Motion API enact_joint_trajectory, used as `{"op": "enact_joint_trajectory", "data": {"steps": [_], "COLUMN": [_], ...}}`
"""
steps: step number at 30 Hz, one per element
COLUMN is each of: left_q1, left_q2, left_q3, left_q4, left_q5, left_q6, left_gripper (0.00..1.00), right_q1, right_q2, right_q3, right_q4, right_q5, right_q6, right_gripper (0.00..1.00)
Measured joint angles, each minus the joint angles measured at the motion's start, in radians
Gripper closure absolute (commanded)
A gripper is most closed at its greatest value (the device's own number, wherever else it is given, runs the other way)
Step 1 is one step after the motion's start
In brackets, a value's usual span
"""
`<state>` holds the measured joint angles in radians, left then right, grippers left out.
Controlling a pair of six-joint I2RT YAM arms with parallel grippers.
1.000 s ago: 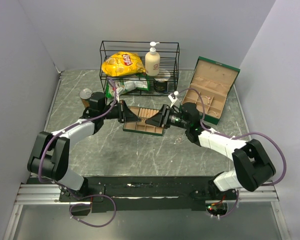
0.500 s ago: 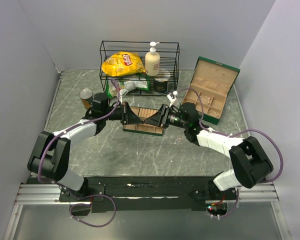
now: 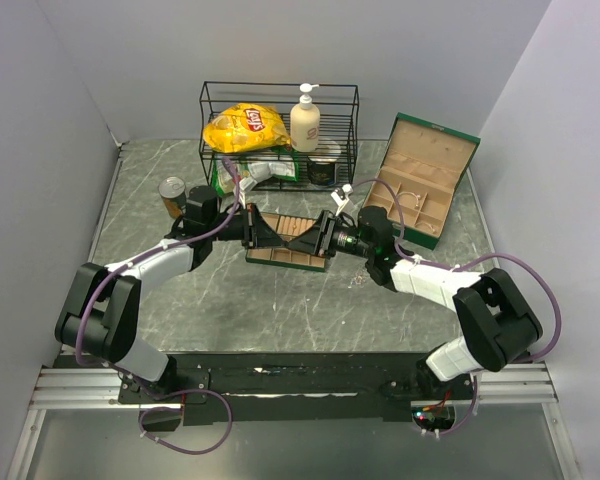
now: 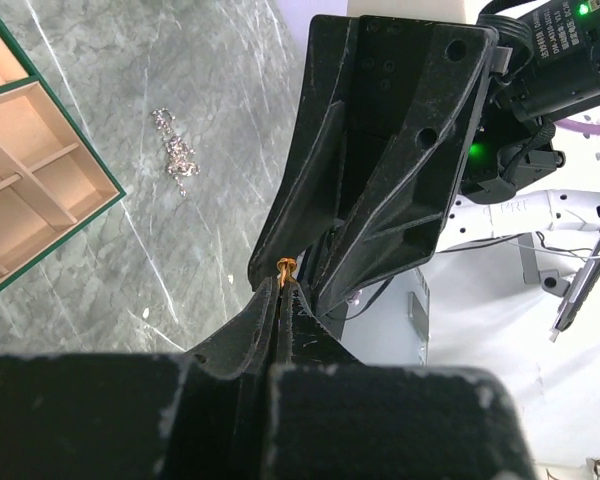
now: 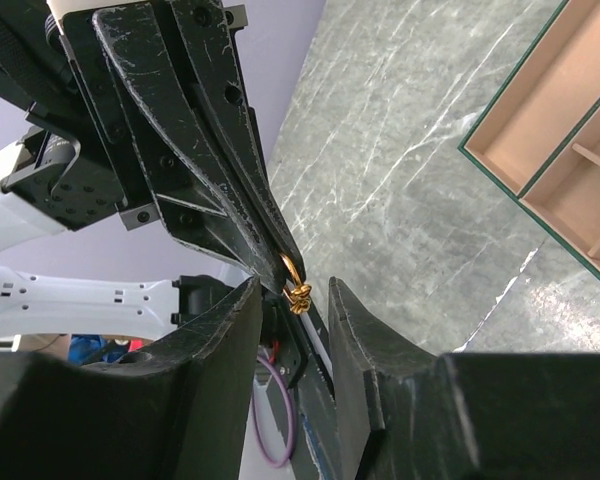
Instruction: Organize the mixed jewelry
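Note:
Over the flat tan divider tray (image 3: 280,257) my two grippers meet tip to tip. My left gripper (image 3: 271,236) (image 4: 283,285) is shut on a small gold-coloured bit (image 4: 286,267) (image 5: 298,290) that sticks out past its tips. The right gripper (image 3: 316,240) (image 5: 292,284) is open, one finger on each side of that gold bit and neither pressing on it. A fine pale chain (image 3: 362,280) (image 4: 175,150) lies on the table just right of the tray. Behind, to the right, the green jewelry box (image 3: 420,185) stands open.
At the back stands a black wire rack (image 3: 279,135) with a yellow chip bag (image 3: 244,127), a soap bottle (image 3: 305,120) and packets. A tin can (image 3: 172,192) is at the left. Grey walls close in both sides.
The right gripper has stayed at the left gripper's tips, and its jaws have narrowed around the gold bit. The left gripper edged right at first, then stayed shut and still.

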<state>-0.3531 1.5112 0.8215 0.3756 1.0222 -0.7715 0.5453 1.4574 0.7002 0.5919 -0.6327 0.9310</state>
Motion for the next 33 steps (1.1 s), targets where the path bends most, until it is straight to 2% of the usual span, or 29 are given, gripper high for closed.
{"op": "enact_joint_trajectory", "data": {"steps": [6, 21, 25, 33], "left_q1": [-0.006, -0.009, -0.009, -0.011], "left_q2": [-0.001, -0.005, -0.005, -0.005], "left_q3": [0.000, 0.003, 0.003, 0.010], "left_q4": [-0.003, -0.007, -0.010, -0.032], "left_q5": [-0.014, -0.026, -0.027, -0.024], "left_q6": [0.001, 0.004, 0.005, 0.011], "left_gripper": [0.99, 0.99, 0.99, 0.99], "right_q1": [0.000, 0.000, 0.000, 0.000], "right_q2": [0.000, -0.002, -0.011, -0.026], "right_q3": [0.000, -0.008, -0.020, -0.035], "right_q4": [0.004, 0.030, 0.038, 0.043], "right_q5": [0.000, 0.015, 0.021, 0.031], "right_q6": [0.001, 0.000, -0.004, -0.009], "right_gripper": [0.68, 0.73, 0.85, 0.86]}}
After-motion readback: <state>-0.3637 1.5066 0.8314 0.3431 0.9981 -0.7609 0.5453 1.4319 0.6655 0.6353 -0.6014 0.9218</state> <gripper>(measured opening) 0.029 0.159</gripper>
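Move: The gold ring sits in the left fingertips, only about 1 cm to the right of the left hand point. For the right hand it is about 1 cm to its left, already between the part-open fingertips. The divided tray lies roughly 11 cm ahead of the right hand and straight in line with it. The silver chain is some 15 cm to that hand's right and about 2 cm ahead. Both are some 17 cm below. Staying almost in place, less than half a centimetre of drift and no real turn, the right hand closes its fingers by more than half of their gap and pinches the gold ring between their tips. The left hand holds still, fingers shut, keeping its own grip on the ring and offering it high over the table. ##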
